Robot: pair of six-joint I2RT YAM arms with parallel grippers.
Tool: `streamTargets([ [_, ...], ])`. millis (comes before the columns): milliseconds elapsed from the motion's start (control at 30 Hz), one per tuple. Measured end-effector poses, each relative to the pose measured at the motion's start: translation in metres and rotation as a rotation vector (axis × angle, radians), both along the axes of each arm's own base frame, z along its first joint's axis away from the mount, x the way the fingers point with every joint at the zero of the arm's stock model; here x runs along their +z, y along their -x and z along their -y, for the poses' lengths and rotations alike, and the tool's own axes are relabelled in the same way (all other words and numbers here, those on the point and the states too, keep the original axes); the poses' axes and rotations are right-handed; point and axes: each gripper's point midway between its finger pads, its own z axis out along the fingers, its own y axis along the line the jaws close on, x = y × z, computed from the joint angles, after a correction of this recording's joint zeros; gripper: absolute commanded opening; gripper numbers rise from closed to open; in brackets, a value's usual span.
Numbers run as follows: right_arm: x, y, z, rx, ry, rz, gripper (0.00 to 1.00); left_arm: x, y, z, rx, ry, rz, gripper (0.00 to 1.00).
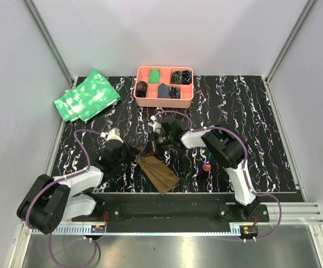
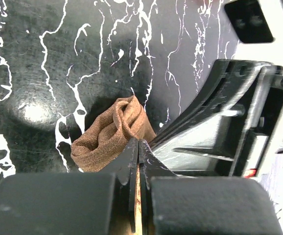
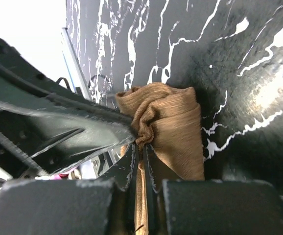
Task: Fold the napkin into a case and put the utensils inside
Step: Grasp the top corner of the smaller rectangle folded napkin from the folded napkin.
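The brown napkin lies crumpled as a narrow bundle on the black marbled table, near the front edge. Both grippers meet at its far end. My left gripper is shut on a bunched fold of the napkin, with cloth showing between its closed jaws. My right gripper is shut on the same bunched end, its jaws pinching a gathered knot of cloth. Each wrist view shows the other gripper's black finger right beside it. A utensil with a pink-red rounded end lies under the right arm; the other utensils are hidden.
A pink compartment tray with dark and green items stands at the back centre. Green white-mottled cloths lie at the back left. Cage walls and aluminium posts close in the table on three sides.
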Motion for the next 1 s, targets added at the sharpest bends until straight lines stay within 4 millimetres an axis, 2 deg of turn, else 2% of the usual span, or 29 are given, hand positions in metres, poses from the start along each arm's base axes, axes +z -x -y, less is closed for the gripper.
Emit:
streamTargets([
  [233, -0.018, 0.006, -0.013, 0.059, -0.012, -0.065, 0.09, 0.006, 0.002, 0.008, -0.049, 0.038, 0.028, 0.00],
  [267, -0.018, 0.004, -0.016, 0.066, -0.017, -0.069, 0.15, 0.005, 0.003, 0.009, -0.055, 0.047, 0.035, 0.00],
  [433, -0.018, 0.002, -0.016, 0.060, -0.020, -0.100, 0.27, 0.005, 0.002, 0.008, -0.033, 0.085, 0.046, 0.00],
  [567, -0.014, 0.005, -0.009, 0.048, -0.030, -0.107, 0.34, 0.008, 0.005, 0.007, -0.034, 0.090, 0.045, 0.00],
  [733, -0.005, 0.012, 0.011, 0.020, -0.015, -0.116, 0.46, 0.008, 0.011, 0.005, -0.039, 0.081, 0.030, 0.00],
  [867, 0.000, 0.015, 0.018, 0.005, -0.007, -0.108, 0.48, 0.004, 0.012, 0.004, -0.041, 0.071, 0.017, 0.00],
  [1000, -0.003, 0.016, 0.021, 0.002, 0.000, -0.112, 0.46, 0.004, 0.013, 0.004, -0.045, 0.071, 0.016, 0.00],
])
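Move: The napkin's bunched top corner is at both sets of fingertips. It is some 2 cm ahead of the left hand, and about 2 cm to the left and 1 cm ahead of the right hand, roughly level with both. From the right hand, the napkin's folded body trails to about 6 cm back, 5 cm right and 3 cm lower. The utensils lie some 25 cm to its right and 4 cm nearer the base. Push the right gripper, still shut on the bunched top, about 2 cm left and down towards the left fingertips. Then let go of the napkin by opening to nearly half, and draw back to the right some 4 cm, rising again. Keep the left gripper shut on the corner and ease it back a little over 1 cm. ##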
